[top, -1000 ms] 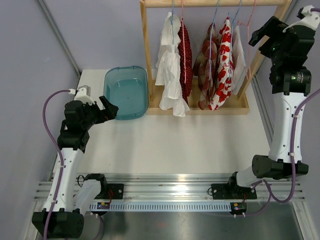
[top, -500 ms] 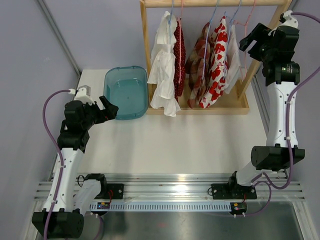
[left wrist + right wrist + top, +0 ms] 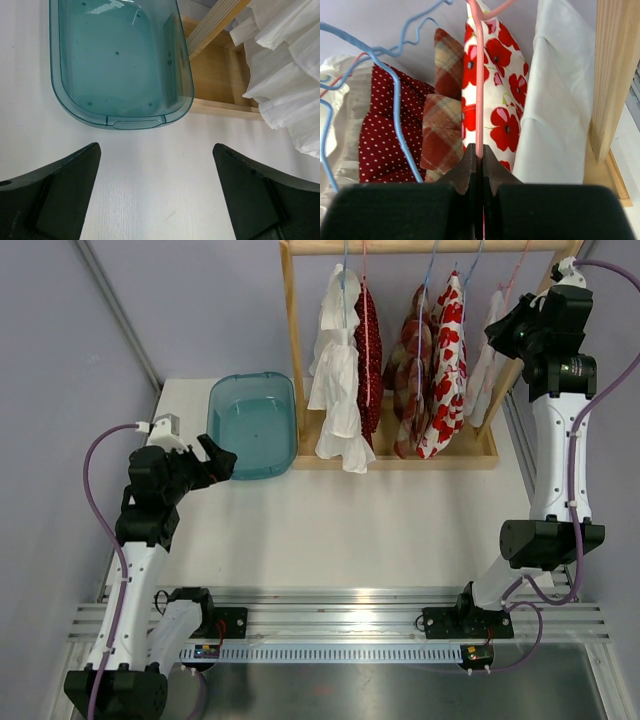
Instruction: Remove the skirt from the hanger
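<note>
A white skirt (image 3: 488, 352) hangs on a pink wire hanger (image 3: 518, 276) at the right end of the wooden rack (image 3: 292, 350). In the right wrist view the skirt (image 3: 560, 105) hangs to the right of the pink hanger (image 3: 479, 95). My right gripper (image 3: 479, 149) is shut on that wire, high up by the rack's right post (image 3: 503, 328). My left gripper (image 3: 222, 462) stands open low over the table, next to a teal tub (image 3: 252, 425), with nothing between its fingers (image 3: 75, 170).
On blue and pink hangers to the left hang a poppy-print garment (image 3: 447, 370), a plaid one (image 3: 410, 380), a red dotted one (image 3: 370, 350) and a white ruffled one (image 3: 335, 390). The teal tub (image 3: 120, 60) holds nothing. The rack's base board (image 3: 400, 455) lies behind.
My right gripper moved in toward the rack's right end and shut on the pink hanger wire. The hanging garments swung left, then back. The left arm barely moved.
</note>
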Motion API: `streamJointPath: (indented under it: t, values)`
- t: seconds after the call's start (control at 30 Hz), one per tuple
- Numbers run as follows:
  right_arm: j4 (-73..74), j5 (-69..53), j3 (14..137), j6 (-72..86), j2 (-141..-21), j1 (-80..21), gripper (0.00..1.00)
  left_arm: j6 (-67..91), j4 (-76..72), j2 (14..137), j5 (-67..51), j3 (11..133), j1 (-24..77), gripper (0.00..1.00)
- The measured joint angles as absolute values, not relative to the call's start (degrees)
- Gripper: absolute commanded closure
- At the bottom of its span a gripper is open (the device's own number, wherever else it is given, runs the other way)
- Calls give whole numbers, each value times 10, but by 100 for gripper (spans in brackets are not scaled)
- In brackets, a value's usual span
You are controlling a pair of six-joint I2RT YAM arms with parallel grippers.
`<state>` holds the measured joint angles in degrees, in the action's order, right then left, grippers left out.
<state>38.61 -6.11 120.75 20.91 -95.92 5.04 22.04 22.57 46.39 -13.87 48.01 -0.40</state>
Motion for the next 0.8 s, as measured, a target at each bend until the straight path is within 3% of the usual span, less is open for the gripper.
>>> streamJointPath:
  t: [0.17, 0.37, 0.57, 0.8]
  values:
    - [428, -60, 1279, 208, -970, 50, 100, 209, 227, 478, -124, 514, 34, 1]
    - [433, -55, 1296, 204, -937, 50, 100, 174, 227, 588, -72, 715, 188, 1]
    - [443, -46, 1176, 201, -795, 50, 100, 135, 215, 674, -74, 877, 341, 1]
    - [479, -58, 1074, 206, -613, 50, 100, 95, 189, 755, -104, 916, 551, 1]
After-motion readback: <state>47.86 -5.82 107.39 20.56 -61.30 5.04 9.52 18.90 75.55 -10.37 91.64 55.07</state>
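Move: The right hand is already shut on the pink hanger; its white skirt hangs about 8 cm ahead, 3 right and 6 below. From this hand, the rail runs roughly 14 ahead and 10 above, the rack post is 10 ahead and 9 right, and the red-flowered garment 13 ahead, 2 left and 8 below. From the open left hand, the white skirt lies some 24 ahead, 57 right and 12 above. Right lifts the held pink hanger, then draws back 20 cm; left swings 30 cm right and up towards it. ##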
